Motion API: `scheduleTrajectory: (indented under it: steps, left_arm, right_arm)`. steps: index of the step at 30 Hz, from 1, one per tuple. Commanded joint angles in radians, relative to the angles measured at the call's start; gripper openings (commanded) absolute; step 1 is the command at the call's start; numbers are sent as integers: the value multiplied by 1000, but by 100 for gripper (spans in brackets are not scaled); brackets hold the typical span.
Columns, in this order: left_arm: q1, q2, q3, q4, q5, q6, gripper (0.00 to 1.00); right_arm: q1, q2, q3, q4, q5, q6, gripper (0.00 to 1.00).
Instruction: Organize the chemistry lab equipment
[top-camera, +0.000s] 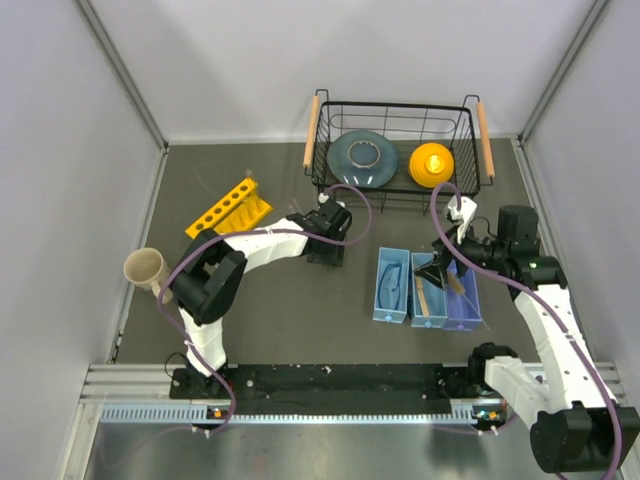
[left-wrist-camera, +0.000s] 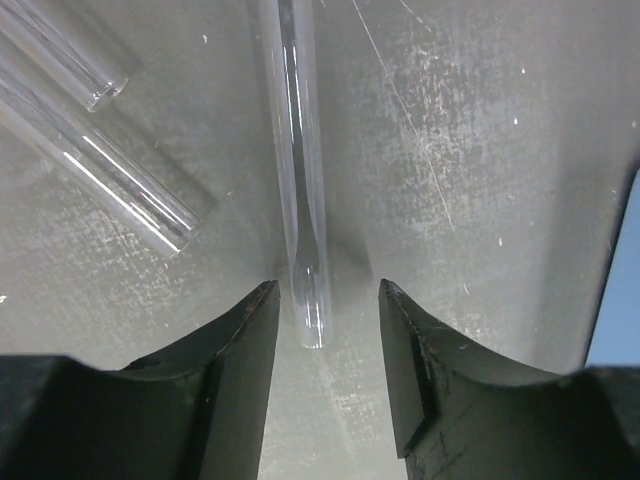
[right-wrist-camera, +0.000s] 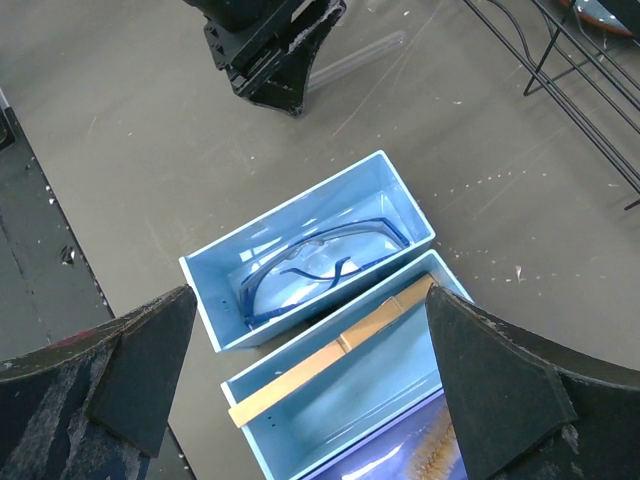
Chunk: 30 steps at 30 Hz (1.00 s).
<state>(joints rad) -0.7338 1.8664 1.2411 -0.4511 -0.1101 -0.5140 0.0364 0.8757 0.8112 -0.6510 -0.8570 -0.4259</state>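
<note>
Three thin clear glass tubes lie on the dark table in the left wrist view. The end of the middle tube (left-wrist-camera: 300, 200) lies between the tips of my left gripper (left-wrist-camera: 328, 300), whose jaws stand apart with a gap on each side of it. The other two (left-wrist-camera: 60, 60) (left-wrist-camera: 115, 175) lie to its left. From above, the left gripper (top-camera: 325, 250) is down at the table's middle. The yellow rack (top-camera: 228, 208) lies to its left. My right gripper (right-wrist-camera: 308, 300) hangs open and empty over the bins. Blue-rimmed safety glasses (right-wrist-camera: 310, 265) lie in one bin, the wooden clamp (right-wrist-camera: 330, 365) in its neighbour.
Three bins stand side by side: two light blue (top-camera: 378, 300) (top-camera: 428, 318) and one purple (top-camera: 463, 305). A black wire basket (top-camera: 318, 175) at the back holds a blue plate (top-camera: 360, 157) and a yellow object (top-camera: 432, 165). A tan cup (top-camera: 145, 267) sits at the left.
</note>
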Motion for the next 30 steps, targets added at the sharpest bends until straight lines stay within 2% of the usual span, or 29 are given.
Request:
scheduleTrajectory:
  steps: [1,8,12,22,27,30]
  left_arm:
    - [-3,30,43,-47,-17,11,47]
    - [-3,37,34,-54,-19,9,32]
    - [-7,13,17,-41,-4,14,17]
    - [-10,-193,-135,48,98,-1,11]
    - [-18,-392,-302,221,266,-47,11]
    - [-39,-507,-392,345,317,-86,11]
  right_arm:
    - [-9,-30,-6,36,-24,-7,99]
    - [-9,-40,-4,36,-27,3,99]
    - [-9,-46,-3,36,-30,7,99]
    - [-9,-66,14,10,-56,21,99]
    - [-9,-61,39,-32,-94,4,99]
    - [-9,-47,63,-55,-137,13,99]
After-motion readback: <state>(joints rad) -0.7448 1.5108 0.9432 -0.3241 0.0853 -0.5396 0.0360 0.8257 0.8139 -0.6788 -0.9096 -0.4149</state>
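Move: The glass test tube lies under the left hand's open fingers, its middle about 4 cm ahead, 1 cm right and 1 cm below, with its near end already between the pads. Two more glass tubes lie side by side, their shared middle roughly 8 cm ahead and 6 cm left. The light-blue box with the goggles is about 14 cm right and 6 cm back. From the right hand, the test tube is some 13 cm ahead, 23 cm left and 18 cm below. The test tube is pinched near its near end by the left hand, which sinks the last centimetre while its half-open fingers close around the glass. Keeping that grip, the hand draws back towards the base about 6 cm and then lifts about as far, picking up speed, as its fingertips swing some 15 degrees towards the right. ##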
